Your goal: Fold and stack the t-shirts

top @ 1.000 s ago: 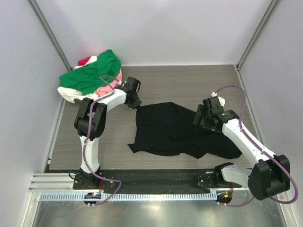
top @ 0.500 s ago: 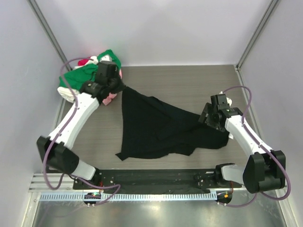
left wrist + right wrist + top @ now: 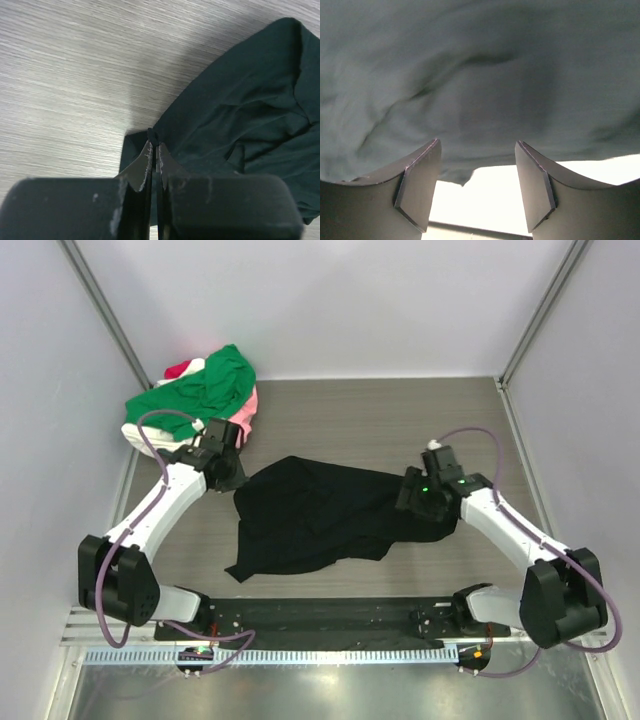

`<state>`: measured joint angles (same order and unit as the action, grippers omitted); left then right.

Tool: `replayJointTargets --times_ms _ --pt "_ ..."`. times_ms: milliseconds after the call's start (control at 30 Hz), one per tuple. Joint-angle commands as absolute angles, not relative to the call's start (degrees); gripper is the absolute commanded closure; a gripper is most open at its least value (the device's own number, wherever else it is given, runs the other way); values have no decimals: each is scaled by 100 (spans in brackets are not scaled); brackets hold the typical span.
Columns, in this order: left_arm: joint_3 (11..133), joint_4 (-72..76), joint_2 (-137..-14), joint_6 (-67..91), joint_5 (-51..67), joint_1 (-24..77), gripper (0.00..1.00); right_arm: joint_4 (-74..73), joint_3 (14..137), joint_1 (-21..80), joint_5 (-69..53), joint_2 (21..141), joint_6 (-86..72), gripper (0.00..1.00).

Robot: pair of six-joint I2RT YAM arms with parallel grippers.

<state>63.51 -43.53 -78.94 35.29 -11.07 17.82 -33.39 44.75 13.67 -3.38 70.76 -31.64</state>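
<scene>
The black t-shirt [image 3: 320, 515] lies crumpled in the middle of the table. My left gripper [image 3: 235, 483] is shut on its upper left corner; in the left wrist view the fingertips [image 3: 148, 152] pinch a fold of black cloth [image 3: 240, 120]. My right gripper [image 3: 410, 502] is open at the shirt's right edge; in the right wrist view its fingers [image 3: 420, 175] stand apart with the black cloth [image 3: 480, 75] just beyond them, nothing between them. The green shirt [image 3: 200, 390] lies on a heap at the back left with pink [image 3: 248, 410], red [image 3: 180, 369] and white [image 3: 140, 437] cloth.
Grey walls with metal posts [image 3: 100, 315] close the table on three sides. A rail [image 3: 300, 652] runs along the near edge by the arm bases. Bare wooden table top [image 3: 400, 420] shows behind the black shirt.
My left gripper has pulled the black shirt's corner from near the heap back toward the front and left. My right gripper has moved left onto the shirt's right edge. The shirt has bunched narrower.
</scene>
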Motion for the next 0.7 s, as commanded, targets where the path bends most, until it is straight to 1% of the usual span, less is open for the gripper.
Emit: replayJointTargets --times_ms 0,67,100,167,200,333,400,433,567,667 --pt "6617 -4350 -7725 3261 -1134 1714 100 -3050 5035 2718 -212 7222 -3462 34" --pt "6855 -4535 -7752 3147 -1134 1670 100 -3050 5316 3171 -27 7487 -3742 34" --pt "6934 -4579 -7778 3077 -1186 1661 100 -3015 5387 3573 174 7749 -3822 34" --pt "7127 -4719 -7813 2893 -1326 1644 100 -2866 5650 3918 263 8076 -3998 34" --pt "7163 -4755 -7848 2848 -1440 1626 100 -2822 5764 4224 351 8242 -4025 34" --pt "7006 -4703 -7796 2760 -1582 1512 100 -2847 6511 4832 501 9357 -4069 34" --pt "6733 -4562 -7682 2777 -1626 1512 100 -2856 6907 4974 475 9693 -4078 34" --pt "6698 -4579 -7656 2786 -1661 1503 100 -2900 7030 5088 475 9999 -4069 34" --pt "6645 -4588 -7471 2769 -1942 1485 100 -2953 7601 5282 466 10545 -4043 34" --pt "6601 -4570 -7444 2777 -1855 1450 100 -3049 7882 5361 562 10923 -4043 34"
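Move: The black t-shirt lies spread out, its middle about 19 cm to the right hand's left, some 3 cm nearer the base and roughly 6 cm below. The corner that the left fingers already pinch hangs about 45 cm to the right hand's left, level ahead and 5 cm higher. From the left hand, the shirt's middle is about 25 cm right, 3 cm back and 11 cm down. Beyond that hand, the pink shirt lies 20 cm ahead and 3 cm left, and the green shirt 24 cm ahead and 15 cm left, both some 7 cm lower. The right hand sweeps fast to its left, about 25 cm across the black t-shirt, rising slightly at first and then sinking to end some 3 cm lower, over the cloth just left of the shirt's middle, fingers still about two-thirds open and the hand turned nearly 30 degrees counter-clockwise. Meanwhile the left hand keeps its pinch on the far-left corner, lifts it a few centimetres, lets it partly back down and draws it about 3.5 cm left. ##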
